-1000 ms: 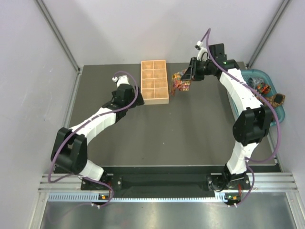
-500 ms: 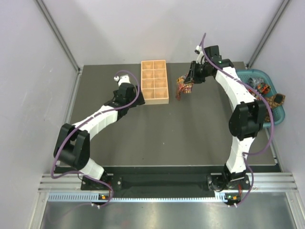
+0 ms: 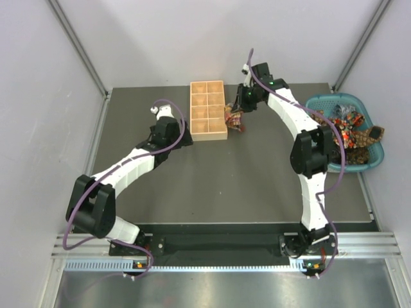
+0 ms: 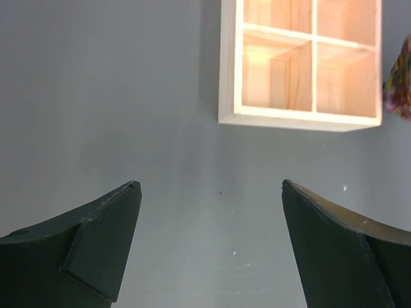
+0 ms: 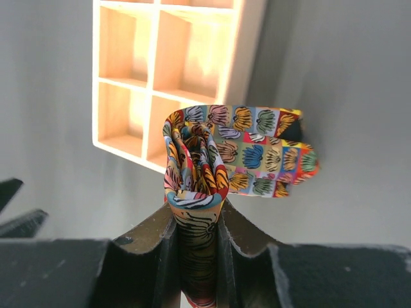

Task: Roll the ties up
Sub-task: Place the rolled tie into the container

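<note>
My right gripper point(image 5: 196, 215) is shut on a rolled tie point(image 5: 199, 160) with a bright shell-like print, its pointed end sticking out to the right. In the top view this tie point(image 3: 234, 119) hangs just right of the wooden tray point(image 3: 207, 110), under the right gripper point(image 3: 239, 110). More ties point(image 3: 350, 123) lie heaped in the teal basket point(image 3: 372, 154) at the right. My left gripper point(image 4: 210, 247) stands open with nothing between its fingers, over the mat just short of the tray's near end point(image 4: 298, 119); from above, the left gripper point(image 3: 182, 136) sits left of the tray.
The tray's compartments point(image 5: 128, 83) that show hold nothing. One tie end hangs over the basket's right rim point(image 3: 374, 133). Grey walls and metal posts close in the table at the back and sides.
The right arm has carried the rolled tie leftward, from the mat's back middle to right beside the tray. The left arm has shifted only slightly.
</note>
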`<state>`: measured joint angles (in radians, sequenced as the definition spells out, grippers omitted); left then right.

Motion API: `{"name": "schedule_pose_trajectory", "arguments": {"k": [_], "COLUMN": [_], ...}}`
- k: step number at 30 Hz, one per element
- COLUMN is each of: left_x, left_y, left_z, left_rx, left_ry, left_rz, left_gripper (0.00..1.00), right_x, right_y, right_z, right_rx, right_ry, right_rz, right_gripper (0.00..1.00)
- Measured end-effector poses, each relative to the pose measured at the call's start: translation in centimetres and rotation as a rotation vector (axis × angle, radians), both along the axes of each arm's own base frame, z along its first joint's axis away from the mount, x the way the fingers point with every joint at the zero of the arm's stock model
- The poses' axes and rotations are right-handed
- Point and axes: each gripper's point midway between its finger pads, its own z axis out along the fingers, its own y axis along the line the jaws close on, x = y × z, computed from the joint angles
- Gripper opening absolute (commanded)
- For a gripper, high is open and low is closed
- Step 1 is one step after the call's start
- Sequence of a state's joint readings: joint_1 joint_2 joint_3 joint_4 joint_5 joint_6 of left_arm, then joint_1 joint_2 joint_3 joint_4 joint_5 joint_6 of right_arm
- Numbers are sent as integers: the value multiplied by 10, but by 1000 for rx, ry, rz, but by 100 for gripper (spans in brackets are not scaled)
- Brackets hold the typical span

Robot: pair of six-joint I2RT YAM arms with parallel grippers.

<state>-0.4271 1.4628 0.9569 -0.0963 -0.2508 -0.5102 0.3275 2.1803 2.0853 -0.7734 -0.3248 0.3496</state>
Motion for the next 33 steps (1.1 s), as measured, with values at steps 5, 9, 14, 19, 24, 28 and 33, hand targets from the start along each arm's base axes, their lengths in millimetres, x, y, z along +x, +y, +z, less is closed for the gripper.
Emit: {"name": "schedule_pose_trajectory", "arguments": {"k": [5,9,14,19,24,28,33], "left_x": [-9,-12,-14,-14,-16,-17,-19], "left_y": [4,4,4,3,3,2,0], "left_z": [-9,-7,-8,-10,-14,-16,-17], "left_rx": [10,6,6,5,6,5,0], "left_ry": [18,9,6,4,11,14,20], "left_rz": [-4,-10,-17,-25,-33,-40,-57], "left_gripper": [95,95,95,95,95,94,94], "right_x": [3,3,-4,-3,5,10,13], "right_y": [31,51,65,68,66,66,66], "right_z": [-9,-22,-42,-56,-63,-73,-78], "right_rx": [9,3,-38,-75,-90,-101,-112], "right_ry": [6,22,48,75,87,95,89], "right_rz": [20,26,9,-39,-87,-113,-130], "right_gripper": [0,0,0,0,0,0,0]}}
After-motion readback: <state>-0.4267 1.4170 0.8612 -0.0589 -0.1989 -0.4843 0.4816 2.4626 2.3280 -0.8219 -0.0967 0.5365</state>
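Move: The right hand holds the rolled tie. The container's near-right cell lies about 9 cm to its left, level with it fore and aft, some 13 cm below. The near-left cell is some 6 cm farther left, and the next cell of the right column about 5 cm beyond the target; both are empty. From the left hand, the near-right cell lies roughly 10 cm ahead, 14 cm to the right and 11 cm below. Leftward first and then down, the right hand swings over the container's right wall and lowers the tie about 8 cm onto the near-right cell, drifting some 6 or 7 cm left in all. The fingers stay shut on the tie while the wrist turns roughly 10 degrees, partly clockwise. The open left hand eases a couple of centimetres back and down. ##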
